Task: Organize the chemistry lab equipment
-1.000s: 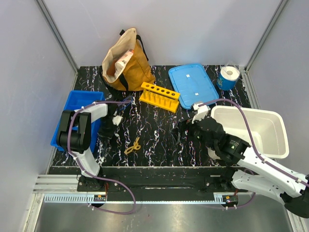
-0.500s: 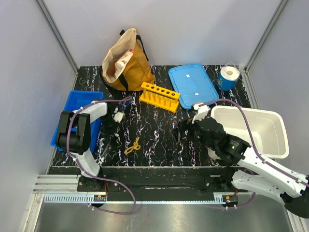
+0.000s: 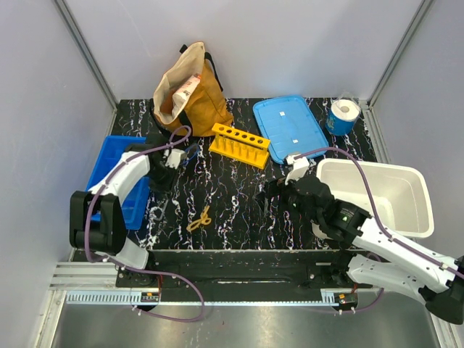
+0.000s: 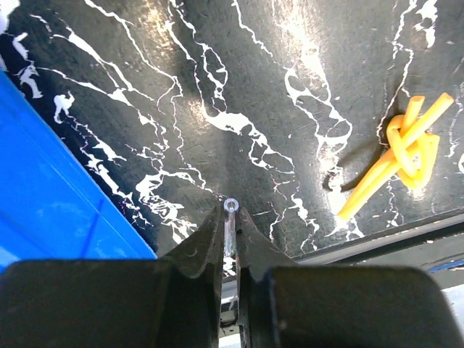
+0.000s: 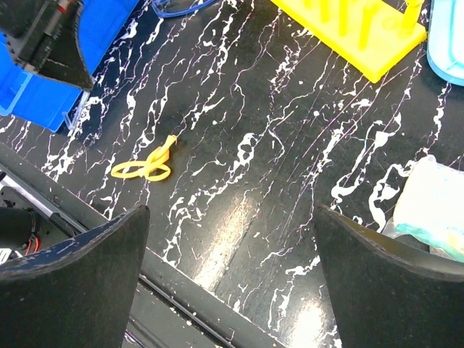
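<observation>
My left gripper is shut on a thin clear tube, whose round open end shows between the fingertips, held above the dark marbled table. From above, this gripper hangs beside the blue bin. A small yellow looped piece lies near the front edge. The goggles' dark-blue frame peeks out behind the left gripper. My right gripper is open and empty over mid-table. A pale green glove lies by its right finger.
A yellow tube rack stands mid-back, a blue lid to its right. The white bin is at the right, the tan bag at the back left, a paper roll in the back right corner.
The left gripper has closed on the clear tube and lifted it, its arm stretching toward the back. The right arm has barely moved.
</observation>
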Controlling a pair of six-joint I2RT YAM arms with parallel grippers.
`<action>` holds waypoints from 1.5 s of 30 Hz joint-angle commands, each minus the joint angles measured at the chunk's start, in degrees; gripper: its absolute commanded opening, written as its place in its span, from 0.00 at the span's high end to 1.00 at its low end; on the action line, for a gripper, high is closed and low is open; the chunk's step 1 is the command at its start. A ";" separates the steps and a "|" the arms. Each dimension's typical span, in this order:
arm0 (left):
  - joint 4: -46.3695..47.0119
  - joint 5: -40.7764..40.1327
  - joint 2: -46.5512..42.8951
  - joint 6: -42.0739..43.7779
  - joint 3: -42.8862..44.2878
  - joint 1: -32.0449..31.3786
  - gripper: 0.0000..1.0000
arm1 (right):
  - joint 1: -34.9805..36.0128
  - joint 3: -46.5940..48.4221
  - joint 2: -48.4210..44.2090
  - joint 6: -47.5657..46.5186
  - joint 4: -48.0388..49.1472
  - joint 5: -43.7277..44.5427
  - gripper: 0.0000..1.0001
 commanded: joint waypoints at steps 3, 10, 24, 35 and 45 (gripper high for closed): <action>0.35 8.16 -5.40 -2.52 4.56 4.20 1.00 | 0.29 1.23 0.77 0.64 2.62 -0.31 0.02; 1.49 17.65 -7.87 -6.74 8.25 14.65 1.00 | 0.38 2.02 1.48 1.34 2.09 -1.55 0.02; 15.54 14.59 -14.63 -21.14 7.56 32.76 1.00 | 0.38 3.17 2.01 2.40 1.30 -1.46 0.02; 30.84 9.24 -20.00 -34.42 -2.72 39.80 1.00 | 0.38 4.04 3.50 2.58 1.21 -1.37 0.02; 40.52 4.67 -18.51 -41.37 -10.99 39.80 1.00 | 0.38 4.31 4.20 2.75 1.12 -0.76 0.01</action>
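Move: The left hand, holding the glass tube some 7 cm above the table, has the middle of the blue bin about 15 cm to its left, 3 cm ahead and 4 cm lower. The yellow scissors lie roughly 11 cm right and 9 cm back of the hand; the blue glasses are about 6 cm right and 12 cm ahead. From the idle right hand, the bin is some 47 cm left, 6 cm ahead and 19 cm below. Up and leftward in an arc, the left hand carries the pinched glass tube over the blue bin's near side wall, travelling about 17 cm left and half as far forward. It climbs some 13 cm, then sinks 4 cm above the bin, while the wrist turns counter-clockwise and the down-pointing fingers swing up some 40 degrees to point forward and down. The grip stays shut. ##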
